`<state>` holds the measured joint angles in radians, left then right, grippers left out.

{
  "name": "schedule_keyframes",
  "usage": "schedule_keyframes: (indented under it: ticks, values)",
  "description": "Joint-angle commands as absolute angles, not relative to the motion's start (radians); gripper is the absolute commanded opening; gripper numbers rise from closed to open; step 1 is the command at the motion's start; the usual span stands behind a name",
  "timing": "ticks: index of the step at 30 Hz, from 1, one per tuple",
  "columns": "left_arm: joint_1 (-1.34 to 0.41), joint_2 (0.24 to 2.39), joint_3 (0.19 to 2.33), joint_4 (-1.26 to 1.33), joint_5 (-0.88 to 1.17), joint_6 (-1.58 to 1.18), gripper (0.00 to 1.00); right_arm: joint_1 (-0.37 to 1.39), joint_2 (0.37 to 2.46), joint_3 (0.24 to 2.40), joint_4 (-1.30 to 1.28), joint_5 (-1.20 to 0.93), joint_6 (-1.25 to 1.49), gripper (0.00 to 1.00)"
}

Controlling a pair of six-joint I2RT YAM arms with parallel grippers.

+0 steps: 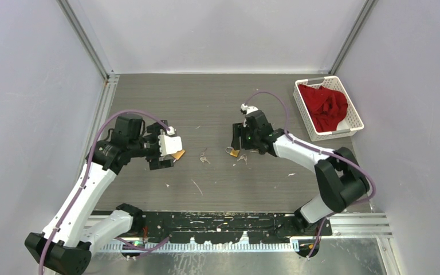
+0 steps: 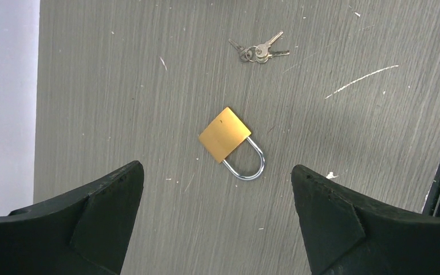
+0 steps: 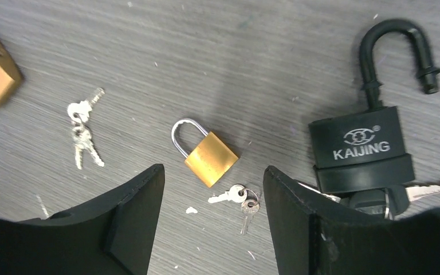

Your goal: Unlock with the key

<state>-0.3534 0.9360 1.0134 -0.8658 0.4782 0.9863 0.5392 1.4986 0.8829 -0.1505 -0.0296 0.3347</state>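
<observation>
A black KAIJING padlock [image 3: 361,150] lies on the table with its shackle swung open and a bunch of keys [image 3: 429,189] stuck in its base, just right of my right gripper's fingers. My right gripper [image 3: 213,172] is open above a small brass padlock [image 3: 211,158] and a loose key pair [image 3: 242,200], holding nothing. Over a second brass padlock [image 2: 224,135] hovers my left gripper [image 2: 216,172], also open and empty; this lock's shackle is closed. Another key bunch [image 2: 258,51] lies beyond that lock. In the top view the black padlock is hidden under the right gripper [image 1: 236,143].
A white basket [image 1: 352,114] with red cloth stands at the back right. Small white scraps are scattered on the grey table [image 1: 206,103]. Walls enclose the left, back and right sides. The black base rail [image 1: 223,220] runs along the near edge.
</observation>
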Motion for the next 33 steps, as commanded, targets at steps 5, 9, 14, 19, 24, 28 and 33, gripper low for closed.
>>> schedule_keyframes:
  ticks: [5, 9, 14, 19, 24, 28, 33]
  values:
    - [-0.357, 0.911, 1.045, -0.874, 0.486, 0.96, 0.99, 0.6, 1.586, 0.915, -0.168, 0.046, 0.296, 0.66]
    - [-0.356, 0.908, 1.05, -0.872, 0.489, 0.957, 0.99, 0.605, 1.526, 0.844, -0.161, 0.08, 0.374, 0.58]
    - [-0.357, 0.905, 1.043, -0.868, 0.495, 0.953, 0.99, 0.613, 1.487, 0.773, -0.136, 0.101, 0.436, 0.53]
    - [-0.357, 0.903, 1.048, -0.867, 0.496, 0.95, 0.99, 0.614, 1.534, 0.775, -0.126, 0.112, 0.439, 0.5]
    - [-0.357, 0.891, 1.04, -0.865, 0.5, 0.951, 0.99, 0.614, 1.564, 0.803, -0.13, 0.116, 0.423, 0.47]
    - [-0.357, 0.881, 1.037, -0.862, 0.503, 0.956, 0.99, 0.613, 1.569, 0.798, -0.133, 0.118, 0.417, 0.4]
    - [-0.356, 0.879, 1.035, -0.863, 0.509, 0.956, 0.99, 0.615, 1.561, 0.778, -0.129, 0.105, 0.427, 0.17]
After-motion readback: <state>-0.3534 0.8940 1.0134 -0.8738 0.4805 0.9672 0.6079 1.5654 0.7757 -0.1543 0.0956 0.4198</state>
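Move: From the right hand, the small keys on their ring lie about 7 cm below, some 4 cm back and 2 cm to the right. The small brass padlock is about 2 cm back and 1 cm left, on the table. The open black padlock lies about 3 cm ahead and 6 cm right, 6 cm down. From the left hand, the small keys are roughly 6 cm ahead, 20 cm right and 20 cm below. Downward and back, the right hand sinks about 6 cm in all, dropping first, then drawing some 4 cm back beside the small brass padlock and easing down to the small keys, with a slight drift to the right. The wrist tips about 10 degrees as the fingers narrow from well open to almost shut, their tips pinching the small keys at the ring. ##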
